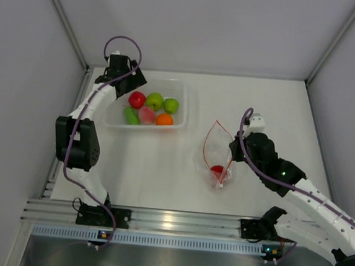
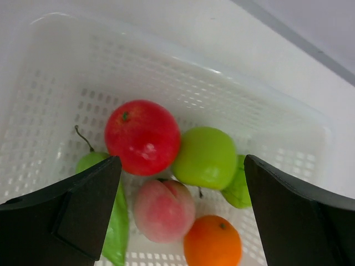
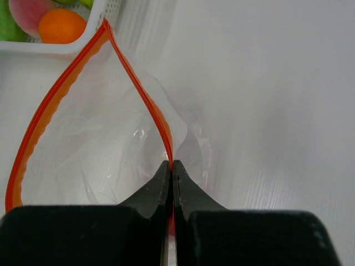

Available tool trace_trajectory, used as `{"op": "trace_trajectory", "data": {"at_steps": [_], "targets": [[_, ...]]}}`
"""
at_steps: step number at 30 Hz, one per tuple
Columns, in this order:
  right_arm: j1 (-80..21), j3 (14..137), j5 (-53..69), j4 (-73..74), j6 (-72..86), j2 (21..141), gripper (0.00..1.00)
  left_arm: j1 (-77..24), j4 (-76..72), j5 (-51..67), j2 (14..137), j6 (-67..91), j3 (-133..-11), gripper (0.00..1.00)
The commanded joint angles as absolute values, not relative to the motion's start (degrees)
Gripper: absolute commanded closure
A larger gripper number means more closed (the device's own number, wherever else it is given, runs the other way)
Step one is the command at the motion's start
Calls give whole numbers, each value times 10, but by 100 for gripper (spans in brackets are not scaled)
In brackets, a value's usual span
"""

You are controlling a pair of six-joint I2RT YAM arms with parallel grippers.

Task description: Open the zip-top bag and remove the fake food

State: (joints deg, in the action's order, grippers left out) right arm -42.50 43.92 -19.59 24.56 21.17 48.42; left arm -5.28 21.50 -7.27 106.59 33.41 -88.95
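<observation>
The zip-top bag [image 1: 215, 150] lies at mid-right of the table, its orange-red zipper strip [image 3: 47, 111] gaping in a wide loop. One red piece of fake food [image 1: 217, 170] still sits inside at the bag's bottom. My right gripper [image 3: 172, 164] is shut on the strip's right side, holding the mouth up. Several pieces of fake food lie in the tub: a red apple [image 2: 142, 137], a green apple [image 2: 205, 157], a pink peach [image 2: 164, 209] and an orange [image 2: 213, 243]. My left gripper [image 2: 182, 160] hangs wide open just above them, holding nothing.
The white perforated tub [image 1: 182, 111] stands at the back left of the table. Grey enclosure walls close in on both sides and behind. An aluminium rail [image 1: 170, 220] with both arm bases runs along the near edge.
</observation>
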Motion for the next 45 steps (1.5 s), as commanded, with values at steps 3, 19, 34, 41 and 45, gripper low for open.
{"op": "trace_trajectory", "data": {"at_steps": [3, 19, 34, 41, 45], "targets": [[-423, 466, -165, 236, 250, 475, 100, -73, 206, 99, 924, 352, -903, 3], [-424, 425, -180, 217, 304, 441, 100, -611, 91, -185, 735, 404, -736, 48], [-423, 402, -196, 225, 333, 389, 100, -742, 90, -418, 891, 447, -749, 85], [-423, 395, -209, 233, 334, 378, 100, -743, 107, -389, 974, 453, -779, 86], [-423, 395, -222, 243, 331, 378, 100, -743, 114, -356, 1010, 470, -779, 85]]}}
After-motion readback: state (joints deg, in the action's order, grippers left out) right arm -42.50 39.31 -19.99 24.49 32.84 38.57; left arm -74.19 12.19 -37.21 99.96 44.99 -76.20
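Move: In the bag, the last tomato lies about 31 cm back and 37 cm to the right of the left hand, some 12 cm lower. The bag's open mouth is 4 cm farther out and 2 cm to the left of that tomato, nearly level with the left hand. Near the way there, the orange in the box sits about 10 cm back, 12 cm right and 11 cm below the left hand. From the right hand, which pinches the bag's rim, the bagged tomato is about 3 cm back, 2 cm left and 16 cm down. Swinging away from the box, the left hand rises some 20 cm, sweeps right and back towards the bag, then sinks to about its starting height with its fingers at the mouth. It turns roughly 40 degrees clockwise and closes its wide-open fingers nearly shut on nothing. The right hand keeps pinching the rim, drawing back 2 cm and rolling its left side up. ##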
